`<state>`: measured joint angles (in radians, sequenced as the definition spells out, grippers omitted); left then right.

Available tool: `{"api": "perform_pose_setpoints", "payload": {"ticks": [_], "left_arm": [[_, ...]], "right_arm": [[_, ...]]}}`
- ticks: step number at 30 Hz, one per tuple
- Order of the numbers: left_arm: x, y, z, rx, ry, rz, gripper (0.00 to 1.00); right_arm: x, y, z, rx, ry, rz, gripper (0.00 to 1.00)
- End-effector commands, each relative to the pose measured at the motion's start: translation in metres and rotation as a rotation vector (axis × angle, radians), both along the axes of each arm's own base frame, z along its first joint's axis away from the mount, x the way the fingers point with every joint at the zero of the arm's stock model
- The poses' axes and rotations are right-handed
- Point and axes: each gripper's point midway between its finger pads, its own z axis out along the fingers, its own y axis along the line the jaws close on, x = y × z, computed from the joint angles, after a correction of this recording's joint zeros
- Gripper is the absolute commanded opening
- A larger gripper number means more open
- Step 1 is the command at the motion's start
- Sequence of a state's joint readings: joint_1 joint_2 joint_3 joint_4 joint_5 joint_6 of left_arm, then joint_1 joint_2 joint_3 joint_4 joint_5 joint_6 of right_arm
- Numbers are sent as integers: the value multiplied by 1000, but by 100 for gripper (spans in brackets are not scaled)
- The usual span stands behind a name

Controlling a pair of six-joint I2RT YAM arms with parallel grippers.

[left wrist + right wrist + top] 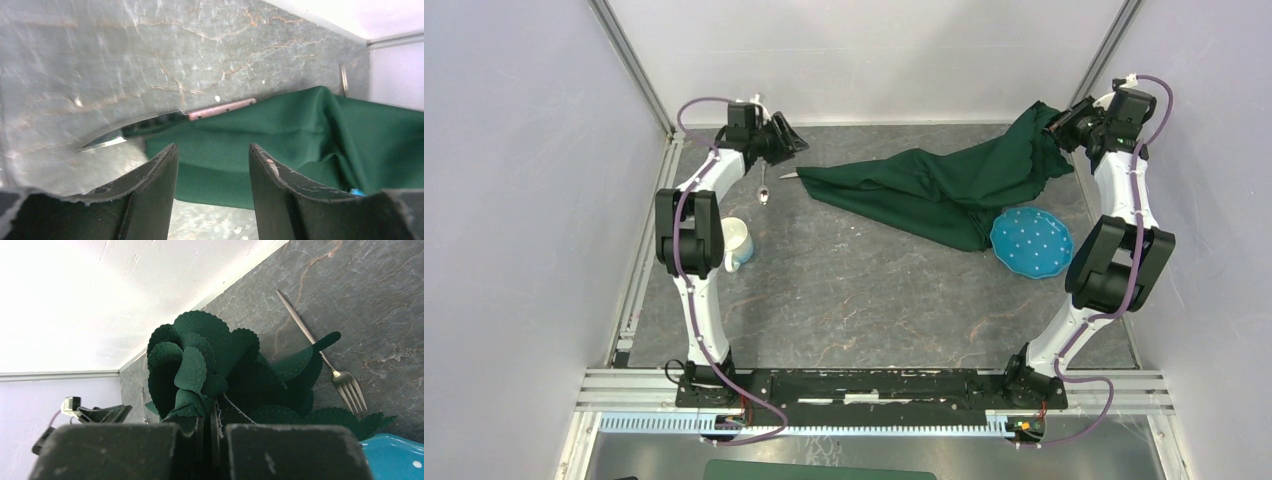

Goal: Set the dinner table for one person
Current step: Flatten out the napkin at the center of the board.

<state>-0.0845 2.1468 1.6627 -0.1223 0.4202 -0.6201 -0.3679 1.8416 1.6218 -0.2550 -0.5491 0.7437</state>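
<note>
The dinner table [854, 290] is a dark-grey stone surface. A dark green scallop-edged cloth [924, 190] lies crumpled across its far side. My right gripper [1056, 125] is shut on the cloth's far right corner [200, 365] and holds it lifted. My left gripper [789, 140] is open and empty at the far left, its fingers [160, 170] well above the cloth's left edge [280, 135]. A knife [170, 122] with a pinkish handle lies partly under that edge. A fork [325, 360] lies beside the cloth near the back wall.
A blue dotted plate [1031, 243] sits at the right, partly against the cloth. A white mug [737, 243] stands at the left beside the left arm. A spoon [764, 188] lies behind the mug. Walls close in the back and sides.
</note>
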Motion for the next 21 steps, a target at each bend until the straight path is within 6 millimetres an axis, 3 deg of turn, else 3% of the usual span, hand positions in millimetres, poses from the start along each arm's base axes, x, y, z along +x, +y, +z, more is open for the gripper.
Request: {"api": "perform_pose_setpoints", "payload": {"ticks": [1, 9, 21], "left_arm": [[22, 21, 58, 307, -249, -155, 60], [12, 40, 60, 655, -337, -464, 61], [-17, 38, 22, 738, -319, -658, 62]], "right_arm": [[5, 0, 58, -58, -166, 13, 0], [2, 7, 60, -52, -176, 37, 0], [-1, 14, 71, -42, -203, 47, 0]]}}
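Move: The napkin's left corner lies about 2 cm back, 1 cm right and some 11 cm below the empty left hand. The knife, partly under the cloth, has its middle about 3 cm back and 6 cm right of that hand; the spoon is 5 cm back and 8 cm left, the mug 22 cm back and 12 cm left. From the right hand, which holds the napkin's other end high, that corner is some 58 cm left, 2 cm ahead and 24 cm lower. Up first and a little forward, the left hand rises about 9 cm above the napkin's left corner, then comes back and sinks most of that way, edging steadily left to the spoon's side by some 4 cm. All along, the wrist rolls about 50 degrees around its own fingers, clockwise looking along them; the fingers stay open and empty. The right hand keeps its pinch on the raised end, nearly still. ##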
